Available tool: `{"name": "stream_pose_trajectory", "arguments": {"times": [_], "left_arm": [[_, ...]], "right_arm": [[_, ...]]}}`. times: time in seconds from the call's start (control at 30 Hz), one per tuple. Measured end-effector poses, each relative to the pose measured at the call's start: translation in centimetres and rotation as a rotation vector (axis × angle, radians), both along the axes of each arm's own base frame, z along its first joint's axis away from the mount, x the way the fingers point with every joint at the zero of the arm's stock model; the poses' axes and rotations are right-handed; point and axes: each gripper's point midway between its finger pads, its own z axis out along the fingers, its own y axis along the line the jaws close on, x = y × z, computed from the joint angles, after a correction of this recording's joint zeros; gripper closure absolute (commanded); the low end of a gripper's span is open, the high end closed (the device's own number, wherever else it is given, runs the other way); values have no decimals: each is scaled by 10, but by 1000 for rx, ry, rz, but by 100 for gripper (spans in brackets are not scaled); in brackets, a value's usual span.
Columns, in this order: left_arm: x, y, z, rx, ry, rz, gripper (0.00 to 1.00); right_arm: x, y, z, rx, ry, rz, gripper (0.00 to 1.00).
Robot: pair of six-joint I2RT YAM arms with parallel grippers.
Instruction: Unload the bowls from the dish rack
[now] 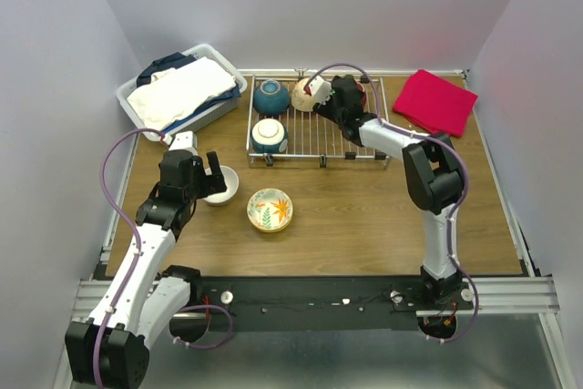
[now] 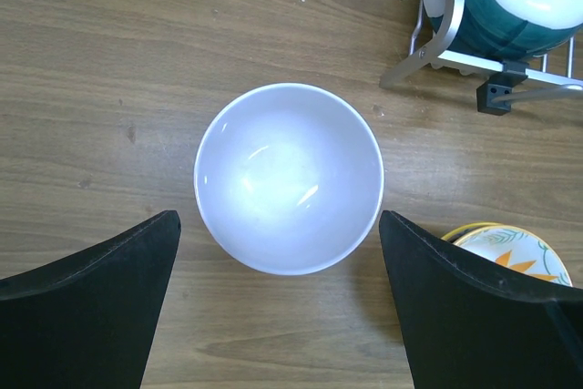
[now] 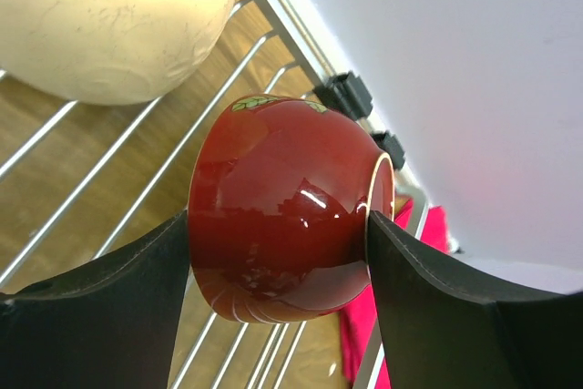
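The dish rack point(image 1: 314, 143) stands at the back middle of the table. In it are a teal bowl point(image 1: 271, 96), a cream bowl point(image 1: 304, 94) and a teal bowl with a white base point(image 1: 270, 136). My right gripper point(image 1: 353, 96) is over the rack's back right part, shut on a dark red bowl point(image 3: 282, 207). That bowl is tipped on its side, with one finger at its base and one at its rim. On the wood, a white bowl point(image 2: 288, 178) sits upright and free, just ahead of my open left gripper point(image 2: 278, 220). A floral bowl point(image 1: 271, 209) rests beside it.
A white basket point(image 1: 182, 88) of folded cloth stands at the back left. A red cloth point(image 1: 437, 100) lies at the back right. The rack's front left corner point(image 2: 428, 52) is near the white bowl. White walls close in the back and both sides.
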Motion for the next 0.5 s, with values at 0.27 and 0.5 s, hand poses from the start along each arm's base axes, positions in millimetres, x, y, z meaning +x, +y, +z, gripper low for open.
{"name": "stream_pose_trajectory", "arguments": {"times": [0.27,0.5], "left_arm": [[0,0,3,0,-12,-2,1],[1,0,5,-1,-26,-3,1]], "right_arm": [[-29,-1,16,158,73,-32,60],[-48,0,37,313,91,-68,62]]}}
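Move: The right gripper already holds the red bowl, over the rack's back right corner. The patterned bowl stack on the table lies about 33 cm back, 21 cm left and 9 cm below. Nearer, the cream bowl sits some 12 cm left and 1 cm back, and the teal-and-white bowl about 23 cm left and 12 cm back. The stack is about 14 cm right of the left hand, 6 cm back and 11 cm below it. Keep the right fingers clamped on the red bowl and draw it back about 5 cm towards the front of the rack, lifting some 3.5 cm as you go so it rises clear above the wires. Roll the wrist steadily by roughly 20 degrees, left side up. ##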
